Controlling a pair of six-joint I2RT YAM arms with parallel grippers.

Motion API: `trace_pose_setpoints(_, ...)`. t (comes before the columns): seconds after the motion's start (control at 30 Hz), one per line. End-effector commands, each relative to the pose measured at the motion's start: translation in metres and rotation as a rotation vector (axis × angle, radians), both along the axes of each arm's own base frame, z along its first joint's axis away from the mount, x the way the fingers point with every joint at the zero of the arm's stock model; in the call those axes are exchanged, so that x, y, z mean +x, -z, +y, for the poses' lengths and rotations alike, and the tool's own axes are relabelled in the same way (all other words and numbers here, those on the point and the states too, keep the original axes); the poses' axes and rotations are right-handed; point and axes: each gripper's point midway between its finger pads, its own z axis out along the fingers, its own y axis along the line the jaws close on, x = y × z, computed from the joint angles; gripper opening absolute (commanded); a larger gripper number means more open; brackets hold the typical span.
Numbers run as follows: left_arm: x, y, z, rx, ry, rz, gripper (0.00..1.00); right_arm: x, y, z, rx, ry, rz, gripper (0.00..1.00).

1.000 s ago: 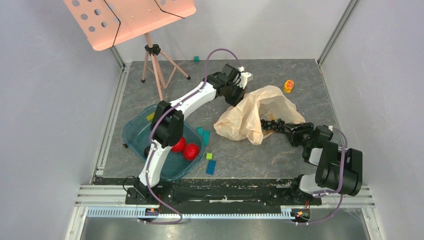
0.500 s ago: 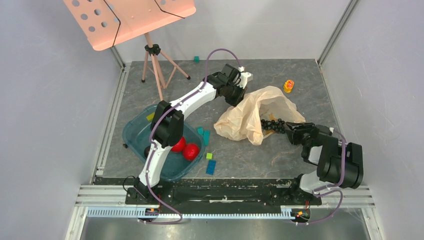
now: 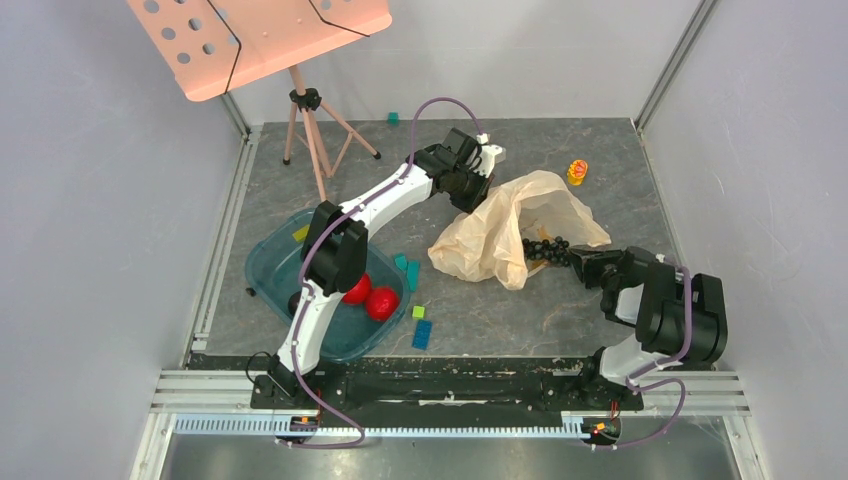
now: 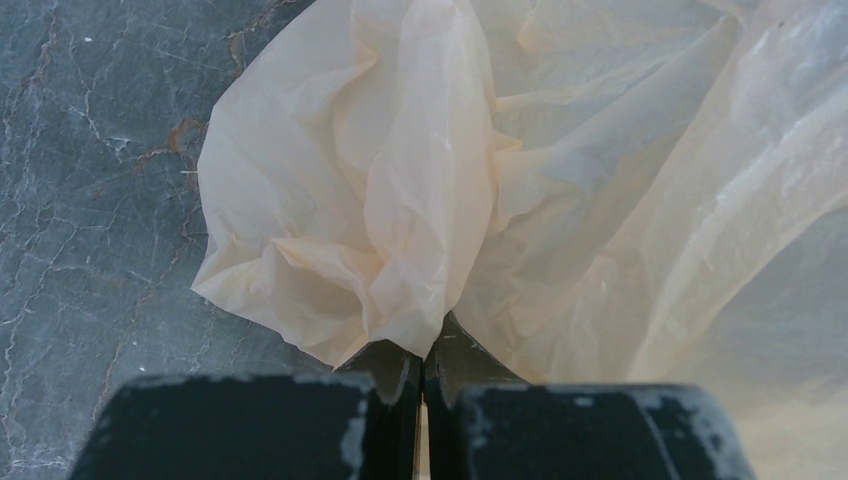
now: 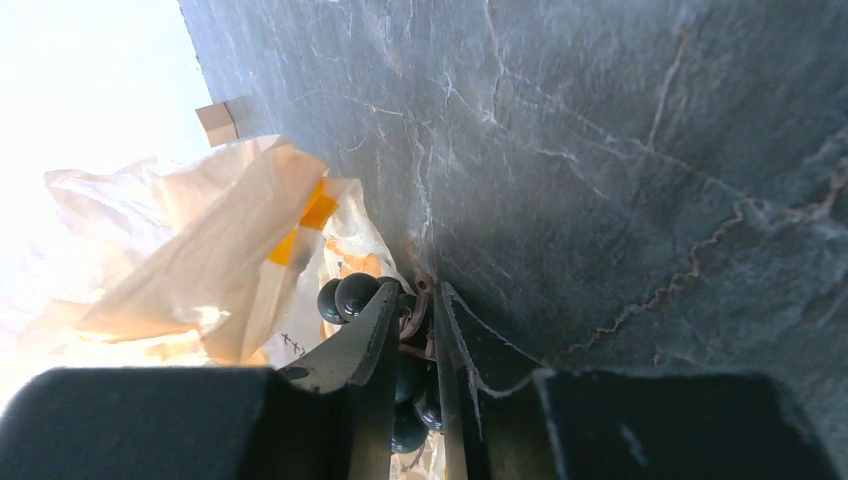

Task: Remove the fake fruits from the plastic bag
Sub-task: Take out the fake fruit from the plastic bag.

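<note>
The crinkly peach plastic bag (image 3: 500,235) lies mid-table with its mouth facing right. My left gripper (image 3: 468,185) is at the bag's far edge, shut on a fold of the plastic bag (image 4: 400,180); in the left wrist view the left gripper (image 4: 424,348) pinches the film. A bunch of dark grapes (image 3: 547,249) pokes out of the bag mouth. My right gripper (image 3: 584,262) is down at it. In the right wrist view the right gripper (image 5: 419,292) is shut on the grapes (image 5: 355,293), with the stem and berries between the jaws. Two red apples (image 3: 370,297) sit in the teal tray (image 3: 272,262).
Blue and green blocks (image 3: 421,332) lie right of the tray, with another teal block (image 3: 408,271) nearby. A yellow-orange toy (image 3: 577,171) stands behind the bag. A tripod stand (image 3: 312,130) with a pink board is at the back left. Walls close in on both sides.
My right gripper has hardly moved at the grape bunch and its jaws have closed on it. The left arm and bag have stayed put.
</note>
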Motion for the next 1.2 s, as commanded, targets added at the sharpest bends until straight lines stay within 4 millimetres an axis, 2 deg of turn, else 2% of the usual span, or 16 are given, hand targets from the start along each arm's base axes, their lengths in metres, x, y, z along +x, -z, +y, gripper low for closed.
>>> trace_pose_setpoints(0.0, -0.003, -0.018, -0.008, -0.039, 0.054, -0.049, 0.02, -0.005, 0.018, -0.007, -0.028, 0.035, 0.072, 0.19)
trace_pose_setpoints(0.2, -0.004, -0.016, -0.008, -0.038, 0.054, -0.044, 0.02, -0.002, 0.016, -0.009, -0.053, 0.031, 0.057, 0.0)
trace_pose_setpoints(0.37, -0.005, -0.013, -0.006, -0.033, 0.052, -0.039, 0.02, 0.004, -0.007, -0.018, -0.147, 0.032, -0.019, 0.0)
trace_pose_setpoints(0.43, -0.006, -0.013, -0.005, -0.032, 0.049, -0.037, 0.02, 0.007, -0.024, -0.022, -0.193, 0.033, -0.075, 0.0)
trace_pose_setpoints(0.6, -0.008, -0.014, -0.004, -0.047, 0.033, -0.041, 0.02, 0.014, -0.081, -0.03, -0.332, 0.03, -0.217, 0.0)
trace_pose_setpoints(0.7, -0.008, -0.013, -0.001, -0.043, 0.015, -0.036, 0.02, 0.013, -0.11, -0.029, -0.38, 0.013, -0.272, 0.0)
trace_pose_setpoints(0.93, -0.008, -0.007, 0.004, -0.032, -0.047, -0.012, 0.02, 0.009, -0.179, -0.005, -0.437, -0.129, -0.417, 0.0)
trace_pose_setpoints(1.17, -0.013, 0.003, 0.013, -0.019, -0.098, 0.016, 0.02, 0.008, -0.257, 0.019, -0.454, -0.27, -0.559, 0.0)
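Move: The black grapes lie at the bag's mouth with their middle about 6 cm to the left of my right hand and 2 cm ahead, level with it; their stem end already sits between its half-closed fingers. The bag's middle is roughly 14 cm left, 5 cm ahead and a little higher; the yellow can stands some 20 cm straight ahead. My left hand holds the bag's rim: bag's middle 8 cm right, 4 cm back, 4 cm lower; grapes 15 cm right, 6 cm back, 8 cm below. I shut my right fingers on the grapes' stem, sinking barely half a centimetre, then lift them almost straight up about 20 cm out of the bag's mouth, fast, while the wrist tips the fingers upward and rolls its left side down, each about 25 degrees. My left hand keeps its pinch on the bag rim and sinks some 3 cm, easing slightly back. ##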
